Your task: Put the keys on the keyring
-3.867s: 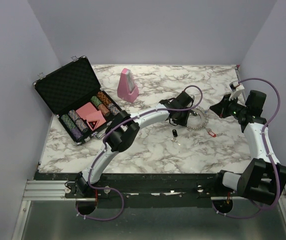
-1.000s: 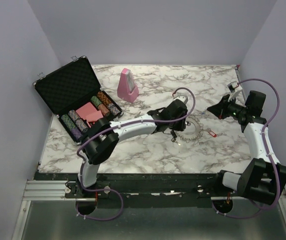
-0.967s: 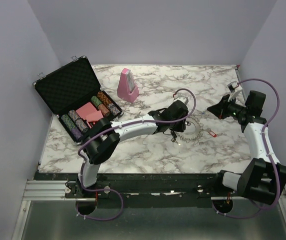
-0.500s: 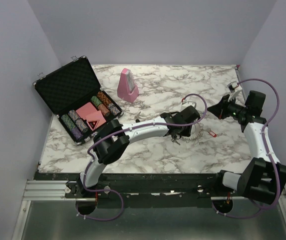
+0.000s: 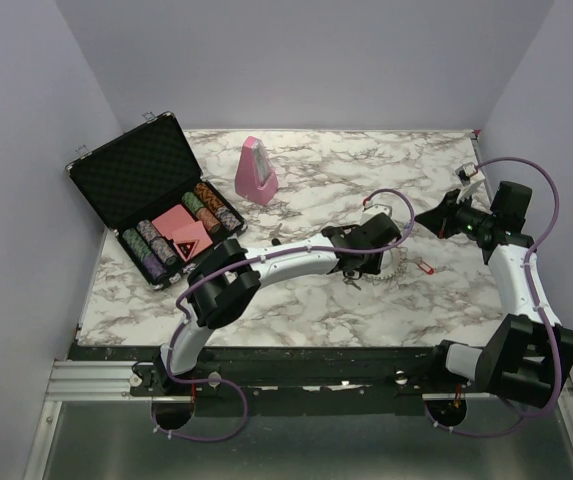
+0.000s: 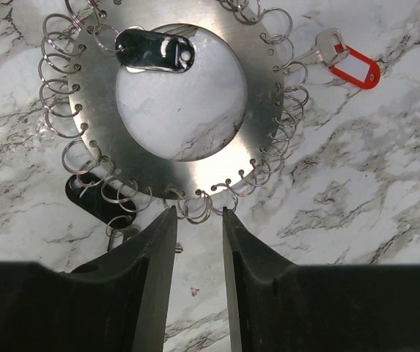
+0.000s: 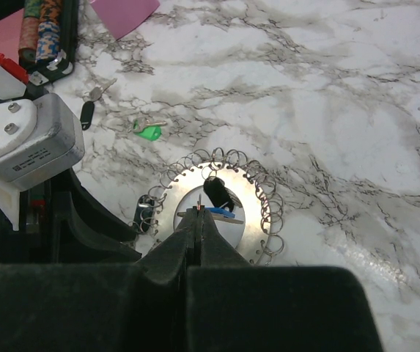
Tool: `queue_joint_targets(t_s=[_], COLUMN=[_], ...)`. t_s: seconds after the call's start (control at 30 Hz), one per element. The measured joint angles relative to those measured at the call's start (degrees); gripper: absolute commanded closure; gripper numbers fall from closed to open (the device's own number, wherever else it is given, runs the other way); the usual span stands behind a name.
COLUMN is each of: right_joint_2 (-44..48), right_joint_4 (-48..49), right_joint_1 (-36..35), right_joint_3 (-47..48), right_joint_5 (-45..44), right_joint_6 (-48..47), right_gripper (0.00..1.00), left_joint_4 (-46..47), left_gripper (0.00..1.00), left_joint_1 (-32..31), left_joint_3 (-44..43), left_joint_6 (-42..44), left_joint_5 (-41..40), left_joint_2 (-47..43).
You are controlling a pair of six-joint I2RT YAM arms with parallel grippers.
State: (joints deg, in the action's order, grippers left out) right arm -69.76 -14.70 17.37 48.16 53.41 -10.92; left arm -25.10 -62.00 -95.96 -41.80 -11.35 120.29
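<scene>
The keyring [image 6: 262, 110] is a flat silvery disc with a round hole and small wire loops round its rim, lying on the marble [image 5: 396, 262]. My left gripper [image 6: 196, 214] is open at its near rim, with a couple of loops between the fingertips. A black tag [image 6: 155, 50] lies in the hole. Close by are a red-capped key [image 6: 349, 64] and a black-capped key [image 6: 91, 202]. My right gripper [image 7: 199, 208] hangs above the keyring [image 7: 257, 213], shut on a blue-capped key [image 7: 229, 213] held crosswise. Farther off lies a green-capped key [image 7: 149, 130].
An open black poker-chip case [image 5: 151, 205] stands at the back left, and a pink metronome [image 5: 255, 172] behind the middle. The red-capped key [image 5: 424, 267] lies just right of the keyring. Another black-capped key [image 7: 86, 114] lies near the case.
My left gripper has shifted slightly toward the near side, to over the keyring's near rim. The right arm has stayed still.
</scene>
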Motion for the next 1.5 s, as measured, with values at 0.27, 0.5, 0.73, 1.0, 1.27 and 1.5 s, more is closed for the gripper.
queue_joint_targets(t_s=[0.27, 0.5, 0.73, 1.0, 1.27, 1.5], right_joint_2=[-0.44, -0.5, -8.74, -23.82, -28.57, -33.44], right_joint_4=[-2.58, -9.38, -12.46, -13.51, -12.33, -10.38], right_joint_1=[0.02, 1.75, 3.02, 2.97, -0.15, -4.42], right_joint_3=[0.15, 1.49, 5.35, 11.43, 16.52, 18.67], right_joint_5=[-5.73, -13.92, -21.49, -25.31, -25.68, -25.83], right_joint_6=[-4.37, -15.41, -23.37, -24.65, -22.77, -21.16], right_gripper=[1.0, 1.0, 1.0, 1.0, 1.0, 1.0], left_joint_4=[6.58, 18.4, 30.6, 31.56, 32.79, 33.77], left_gripper=[0.53, 0.01, 0.01, 0.01, 0.01, 0.01], left_joint_1=[0.48, 2.12, 8.13, 12.92, 13.6, 13.94], left_joint_3=[12.57, 34.95, 52.15, 65.33, 66.84, 67.8], left_joint_6=[3.96, 12.26, 16.87, 18.29, 19.12, 19.28], left_joint_5=[0.0, -1.49, -2.27, -0.35, 0.81, 1.84], left_joint_2=[-6.43, -33.7, -59.43, -73.42, -75.32, -75.01])
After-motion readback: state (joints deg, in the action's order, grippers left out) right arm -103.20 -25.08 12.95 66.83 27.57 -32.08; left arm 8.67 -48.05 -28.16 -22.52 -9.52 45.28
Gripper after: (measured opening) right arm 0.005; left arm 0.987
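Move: The keyring lies about 2 cm ahead of the right hand, 6 cm to its left and 16 cm below; the blue key already hangs in that hand, and the red key lies some 2 cm back, 5 cm right. From the left hand the keyring is about 6 cm ahead, 4 cm right and 6 cm down, the near black key 3 cm ahead, 4 cm left, the far black key 10 cm ahead, 25 cm left. The left hand clears away from the keyring, about 24 cm to the left and up some 13 cm, its fingertips tilting up and its part-open fingers spreading wide. The right hand keeps its pinch on the blue key, sinks about 14 cm while swinging right and turning its fingers some 30 degrees steeper, then reaches forward and partly back left over the open table outside the keyring's right rim. ##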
